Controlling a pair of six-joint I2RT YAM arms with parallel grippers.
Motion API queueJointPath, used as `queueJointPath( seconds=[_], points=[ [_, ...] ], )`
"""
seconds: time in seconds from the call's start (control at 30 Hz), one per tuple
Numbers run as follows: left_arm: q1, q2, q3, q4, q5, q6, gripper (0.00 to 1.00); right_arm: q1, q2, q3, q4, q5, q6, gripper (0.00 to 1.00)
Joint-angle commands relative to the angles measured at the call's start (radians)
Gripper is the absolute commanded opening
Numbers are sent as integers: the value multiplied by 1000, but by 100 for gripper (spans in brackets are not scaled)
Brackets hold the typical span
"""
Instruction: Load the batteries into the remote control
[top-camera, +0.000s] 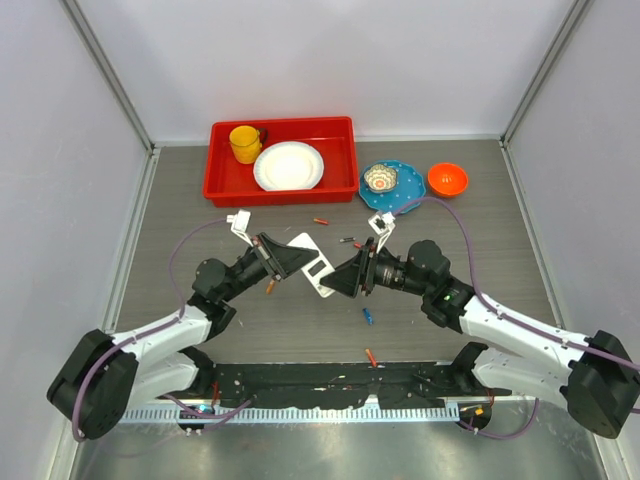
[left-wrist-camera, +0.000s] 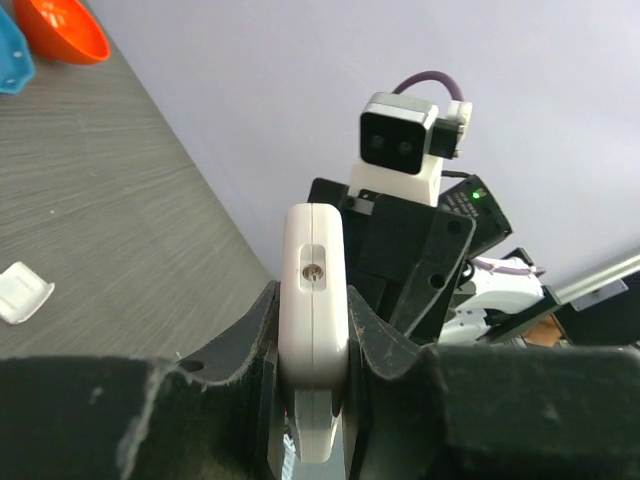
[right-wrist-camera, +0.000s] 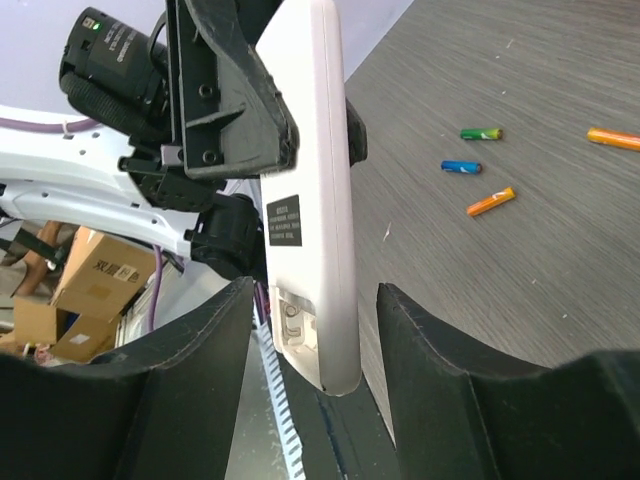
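Observation:
My left gripper (top-camera: 300, 262) is shut on the white remote control (top-camera: 318, 266) and holds it above the table's middle. In the left wrist view the remote (left-wrist-camera: 313, 290) stands edge-on, clamped between both jaws of that gripper (left-wrist-camera: 313, 325). My right gripper (top-camera: 338, 279) is open around the remote's (right-wrist-camera: 305, 190) free end, with a gap on each side (right-wrist-camera: 315, 300). The battery bay (right-wrist-camera: 295, 325) at that end is uncovered and holds no cells. Loose batteries lie on the table: green (right-wrist-camera: 480, 133), blue (right-wrist-camera: 461, 167), orange (right-wrist-camera: 490, 202).
A red tray (top-camera: 222, 185) at the back holds a yellow mug (top-camera: 244, 143) and a white plate (top-camera: 289, 166). A blue plate (top-camera: 400, 195) and an orange bowl (top-camera: 447, 179) stand to its right. A small white cover (left-wrist-camera: 22, 292) lies on the table. More batteries (top-camera: 368, 316) are scattered nearby.

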Motion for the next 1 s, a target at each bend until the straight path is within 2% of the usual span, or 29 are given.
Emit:
queueJointPath(
  seconds=[0.0,0.2,0.37,0.47,0.5,0.63,0.77,0.97],
  points=[
    [17,46,45,194,82,-91,0,-17,7,-19,106,-87,31,56],
    [22,115,49,284,109,-145,0,-39,36,-43,201,-189,93,42],
    [22,148,63,329,142,-168,1,-44,50,-62,258,-201,121,27],
    [22,146,63,333,152,-168,26,-48,54,-62,271,-200,127,18],
    [22,145,62,334,153,-165,41,-47,56,-60,273,-201,129,17],
    [22,128,49,323,145,-155,57,-48,64,-57,287,-206,129,8],
    [22,114,40,306,142,-144,60,-48,76,-65,314,-201,152,5],
    [11,117,31,307,130,-139,53,-48,104,-85,423,-186,212,2]
  ],
)
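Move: The remote, already held by the left hand, has its middle about 4 cm ahead and 5 cm left of the right hand, 1 cm above; its open battery end sits between the right fingers. From the left hand that middle is some 2 cm back, 1 cm right and 1 cm below. On the table 20 cm under the right hand lie the blue battery, level and 9 cm right, and the battery cover, 13 cm ahead and 9 cm right. The right fingers close onto the remote's edges at the battery end and keep their grip, the hand easing back about 1.5 cm and turning some 10 degrees, partly counter-clockwise. Once they are shut on it, the left fingers open and release their pinch while still around the far part; the left hand rises about 2 cm, drifts back 1.5 cm and turns slightly clockwise. ##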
